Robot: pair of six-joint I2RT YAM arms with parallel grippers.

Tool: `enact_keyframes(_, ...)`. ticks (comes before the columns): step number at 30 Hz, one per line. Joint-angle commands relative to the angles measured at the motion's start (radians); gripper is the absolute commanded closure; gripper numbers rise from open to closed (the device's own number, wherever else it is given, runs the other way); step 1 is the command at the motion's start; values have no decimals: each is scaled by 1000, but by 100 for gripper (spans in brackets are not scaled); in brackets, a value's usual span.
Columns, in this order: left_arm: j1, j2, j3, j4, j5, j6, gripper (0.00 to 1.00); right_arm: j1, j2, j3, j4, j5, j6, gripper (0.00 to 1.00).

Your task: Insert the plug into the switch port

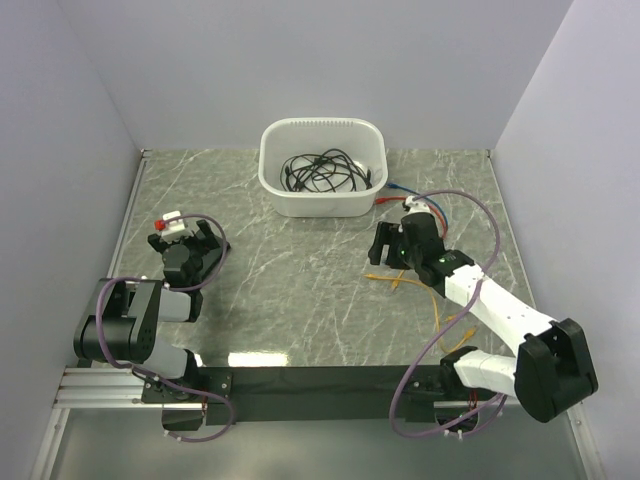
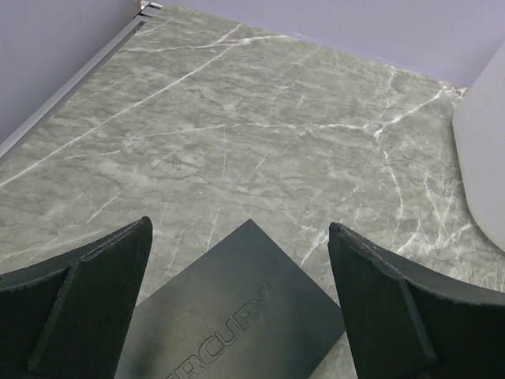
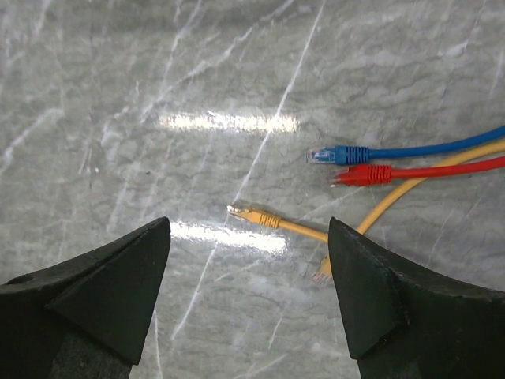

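Observation:
Only the matte top of the flat black box (image 2: 237, 312), lettered MERCURY, shows between my left fingers; the switch port sockets along its edge are hidden. My left gripper (image 2: 238, 225) hangs open just above the box's far corner, and it sits at the table's left (image 1: 185, 240). On the right, my right gripper (image 3: 248, 222) is open and empty (image 1: 388, 252) over the cable ends. A yellow plug (image 3: 252, 214) lies on the table just beyond its fingertips. Further right lie a blue plug (image 3: 335, 155) and a red plug (image 3: 359, 174). A second yellow plug (image 3: 322, 272) lies beside the right finger.
A white tub (image 1: 322, 190) holding a tangle of black cables stands at the back centre, and its wall shows at the right edge (image 2: 485, 174) of the left wrist view. Yellow cable (image 1: 385, 278) trails toward the right arm's base. Purple walls enclose the marble table.

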Motion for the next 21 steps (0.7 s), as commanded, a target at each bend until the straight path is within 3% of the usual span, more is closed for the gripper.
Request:
enact_keyframes(1,7,-14,6,39,25,10,1,14,4,22,-7,24,-10,13)
enact_keyframes(5,-5,-33,15,36,-31,2,1,19,32,28,-14,27,-10,13)
enact_keyframes(7,-18,-95,78,-112,-85,-2,1,27,44,43,-21,24,-13,14)
enact_keyframes(8,-27,-111,122,-312,-102,-13,1,31,58,51,-24,30,-16,14)
enact_keyframes(10,-38,-144,201,-389,-136,-18,1,43,70,60,-30,41,-25,14)
enact_keyframes(12,-47,-186,231,-476,-133,-77,1,47,88,63,-28,53,-27,14)
enact_keyframes(14,-47,-259,299,-666,-122,-154,1,54,113,63,-27,56,-25,14)
enact_keyframes(16,-45,-293,316,-716,-111,-270,1,66,133,66,-24,53,-21,15)
enact_keyframes(18,-42,-287,323,-830,-153,-504,1,76,142,66,-21,51,-21,15)
enact_keyframes(21,-24,-263,360,-845,3,-473,1,96,159,86,-36,65,-32,16)
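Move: The right hand hangs open over the nearest yellow plug, which lies about 7 cm below it and 1 cm to its left. From that plug the blue plug is some 6 cm farther out and 4 to the right, the red one 5 out and 6 right, and the second yellow plug 2 back and 5 right. The left hand hovers above the black switch, whose middle is about 6 cm below, 3 right and 1 back; the white basket stands roughly 18 cm ahead and 30 right of that hand. The right hand sinks about 4 cm towards the nearest yellow plug, easing a little left and back, its fingers tipping slightly further down and staying wide apart on either side of the plug, without closing on it. After a brief wait the left hand lifts away from the switch, rising some 8 cm and edging 2 cm forward, open and empty, while it rolls nearly 20 degrees so that its left side dips. ##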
